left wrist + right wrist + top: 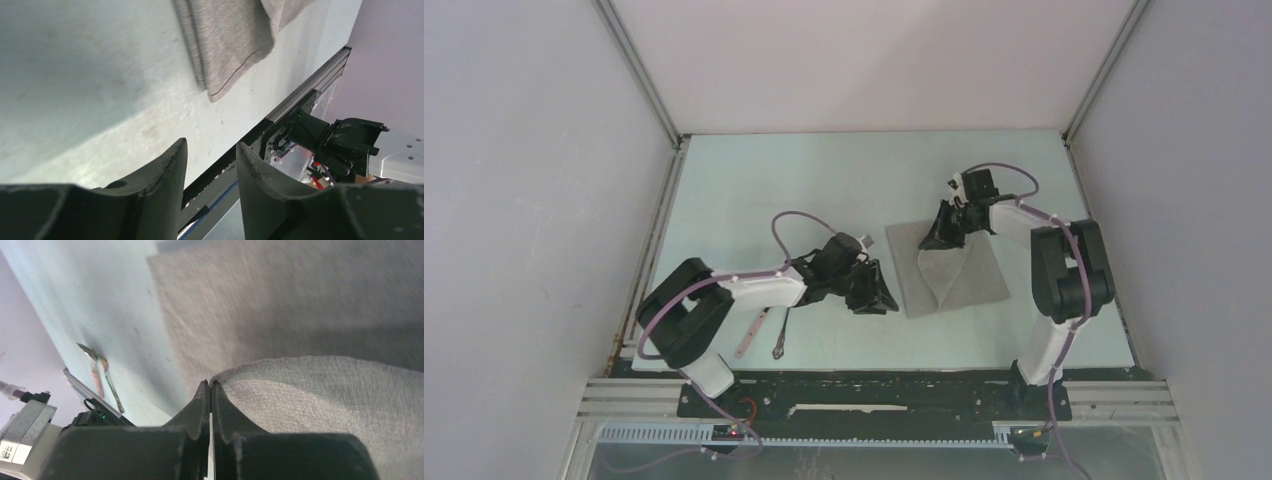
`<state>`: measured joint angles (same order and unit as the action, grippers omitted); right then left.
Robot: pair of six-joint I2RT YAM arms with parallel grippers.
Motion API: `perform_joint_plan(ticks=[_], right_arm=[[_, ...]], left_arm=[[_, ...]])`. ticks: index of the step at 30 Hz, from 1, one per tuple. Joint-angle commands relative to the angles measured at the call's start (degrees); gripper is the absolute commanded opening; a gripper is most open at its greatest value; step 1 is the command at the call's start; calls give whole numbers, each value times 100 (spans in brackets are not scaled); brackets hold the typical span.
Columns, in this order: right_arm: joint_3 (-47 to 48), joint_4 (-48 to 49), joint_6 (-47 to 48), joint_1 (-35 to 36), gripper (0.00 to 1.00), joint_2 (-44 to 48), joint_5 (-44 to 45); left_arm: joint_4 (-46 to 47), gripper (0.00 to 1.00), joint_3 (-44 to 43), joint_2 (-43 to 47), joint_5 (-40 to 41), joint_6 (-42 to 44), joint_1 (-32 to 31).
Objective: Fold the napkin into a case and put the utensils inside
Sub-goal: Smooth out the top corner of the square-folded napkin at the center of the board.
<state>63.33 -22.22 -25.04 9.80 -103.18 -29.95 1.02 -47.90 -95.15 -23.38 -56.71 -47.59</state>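
Observation:
The grey napkin [964, 275] lies right of centre, with one part raised into a loose fold. My right gripper [944, 237] is over its far left portion. In the right wrist view its jaws [210, 384] are pressed together, and the lifted napkin [320, 400] meets the fingertips, pinched at its edge. My left gripper [879, 295] hovers just left of the napkin, open with nothing between its fingers [210, 147]; the napkin's corner [225, 45] lies ahead of it. The utensils rest near the left arm's base: a knife with a pinkish handle [752, 333] and a fork [782, 338].
Grey enclosure walls stand on three sides. A metal rail [874, 395] runs along the table's near edge, carrying both arm bases. The right arm's upright link [1069, 270] stands just right of the napkin.

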Motion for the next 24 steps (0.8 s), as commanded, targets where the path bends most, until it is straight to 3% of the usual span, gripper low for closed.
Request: perform_joint_plan(ticks=[1, 3, 6, 24], right_arm=[[689, 451, -321, 225, 0, -559, -438], [863, 560, -385, 323, 0, -763, -446], [1087, 662, -453, 385, 0, -981, -386], [1946, 476, -454, 626, 3, -1804, -341]], left_arm=[[74, 51, 559, 795, 320, -88, 318], [-1, 59, 747, 1004, 320, -51, 428], [-194, 64, 928, 1279, 440, -4, 470], [-515, 67, 924, 1527, 528, 159, 474]])
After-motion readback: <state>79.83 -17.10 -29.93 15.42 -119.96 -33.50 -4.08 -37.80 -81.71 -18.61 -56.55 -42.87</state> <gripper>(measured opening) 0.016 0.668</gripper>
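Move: My right hand holds a turned-over corner of the napkin's top layer. The napkin's far-left corner, where it is going, lies roughly 8 cm ahead, 9 cm to the left and 3 cm below. The napkin's near-left corner is some 15 cm back and 4 cm left of this hand; its near-right corner is about 12 cm back and 19 cm right. From my empty left hand, the far-left corner is about 18 cm ahead, 1 cm left and 4 cm down. I keep the top-layer corner pinched in my right hand and draw it across the napkin towards the far-left corner, about 6 cm forward and nearly 7 cm left, sinking slightly and slowing to a stop. Meanwhile my left hand, already clear of the cloth, backs off some 6 cm leftward at nearly level height, opening its fingers wider. ##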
